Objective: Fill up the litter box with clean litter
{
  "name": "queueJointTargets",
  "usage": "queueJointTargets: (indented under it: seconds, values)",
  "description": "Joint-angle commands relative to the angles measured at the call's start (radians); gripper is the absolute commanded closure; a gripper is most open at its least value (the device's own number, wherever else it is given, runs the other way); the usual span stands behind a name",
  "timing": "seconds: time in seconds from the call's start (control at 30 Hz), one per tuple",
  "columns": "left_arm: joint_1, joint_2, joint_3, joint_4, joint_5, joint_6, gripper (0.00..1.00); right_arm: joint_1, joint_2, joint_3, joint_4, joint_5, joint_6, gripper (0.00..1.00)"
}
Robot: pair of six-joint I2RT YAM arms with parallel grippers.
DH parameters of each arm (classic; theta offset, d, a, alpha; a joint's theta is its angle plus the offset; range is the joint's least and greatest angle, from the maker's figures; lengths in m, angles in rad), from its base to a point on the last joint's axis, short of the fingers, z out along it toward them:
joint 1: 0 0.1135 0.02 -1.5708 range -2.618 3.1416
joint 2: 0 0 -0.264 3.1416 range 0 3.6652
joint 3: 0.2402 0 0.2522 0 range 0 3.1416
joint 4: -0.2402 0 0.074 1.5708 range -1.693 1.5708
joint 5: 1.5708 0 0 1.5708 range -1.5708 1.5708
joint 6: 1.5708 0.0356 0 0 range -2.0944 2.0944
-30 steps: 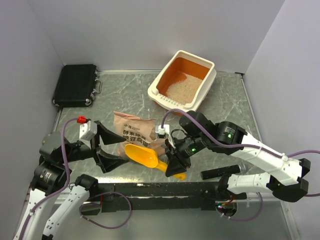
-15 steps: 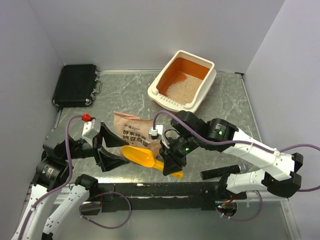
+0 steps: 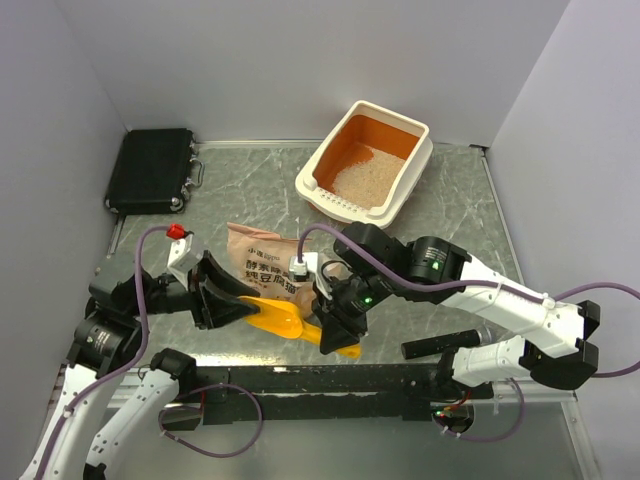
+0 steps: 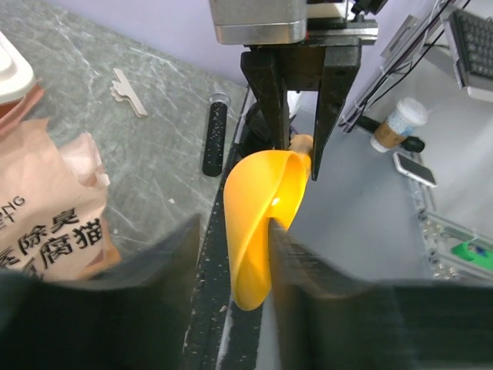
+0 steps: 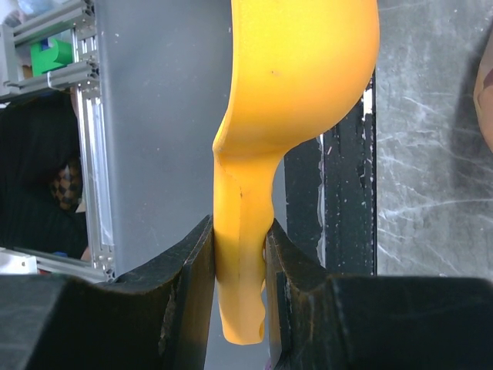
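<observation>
The litter box (image 3: 417,166) stands at the back right of the table, cream outside and orange inside. Pale clean litter (image 3: 362,172) covers part of its floor. A yellow-orange scoop (image 3: 272,314) hangs over the table's front edge. My right gripper (image 3: 335,335) is shut on its handle (image 5: 240,254). In the left wrist view the scoop's bowl (image 4: 258,216) sits between the fingers of my left gripper (image 4: 233,225). One finger touches the bowl and the other stands a little off it. The bowl looks empty.
A peach-pink printed bag (image 3: 268,265) lies behind the scoop, near both grippers. A black case (image 3: 150,170) rests at the back left. A black cylinder (image 3: 440,347) lies by the front rail (image 3: 330,378). Grey walls close the table in.
The right gripper carried the scoop leftward toward the left gripper. The left fingers narrowed from wide open around the scoop's bowl.
</observation>
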Motion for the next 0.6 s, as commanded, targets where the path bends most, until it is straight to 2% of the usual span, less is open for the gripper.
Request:
queueJointTargets:
  seconds: [0.0,0.03,0.07,0.17,0.2,0.23,0.27,0.3,0.43,0.57]
  values:
    - [-0.003,0.019,0.005,0.024,0.008,0.001,0.84,0.014,0.003,0.057,0.003,0.011,0.0,1.0]
    - [-0.003,0.017,0.003,0.027,0.012,0.001,0.93,0.014,0.001,0.061,0.007,0.014,0.0,1.0]
    - [-0.006,0.015,-0.005,0.03,0.027,0.001,0.99,0.012,0.001,0.064,0.008,0.02,0.001,1.0]
    - [-0.009,-0.001,-0.009,0.035,0.018,-0.007,0.99,0.014,0.007,0.077,0.005,0.035,0.0,1.0]
    - [-0.009,-0.001,-0.009,0.029,-0.009,-0.007,0.99,0.014,0.009,0.088,0.003,0.061,-0.002,0.92]
    - [-0.009,-0.004,-0.006,0.021,-0.018,-0.005,0.99,0.015,0.001,0.09,0.007,0.084,-0.003,0.8]
    - [-0.009,-0.004,0.0,0.009,-0.028,-0.007,0.99,0.015,-0.007,0.082,0.014,0.112,0.001,0.34]
    - [-0.009,-0.004,0.004,0.003,-0.076,-0.016,0.99,0.015,-0.019,0.074,0.04,0.144,0.0,0.01]
    - [-0.009,-0.006,0.008,0.001,-0.202,-0.083,0.99,0.017,-0.114,0.054,0.083,0.375,-0.052,0.0]
    - [-0.009,0.008,0.044,-0.032,-0.346,-0.171,0.99,0.027,-0.217,0.0,0.137,0.509,-0.123,0.0]
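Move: The yellow scoop, held by its handle in the right gripper, has its bowl lip between the still-open left fingers; its middle is about 10 cm right, 3 cm back and 3 cm below the left hand. From the right hand it is roughly 9 cm left, 3 cm ahead and 2 cm higher. The litter bag stands some 17 cm ahead, 14 cm left and 17 cm below; a black tube lies about 25 cm right, 5 cm ahead, 27 cm below. Close the left gripper to pinch the lip of the scoop's bowl, holding the hand almost still. Once it grips, open the right fingers wide to let go of the handle and take the right hand forward about 5 cm and up about 2, turning its wrist some 20 degrees. Meanwhile ease the left hand forward 2 to 3 cm, swinging it about 10 degrees counter-clockwise. ##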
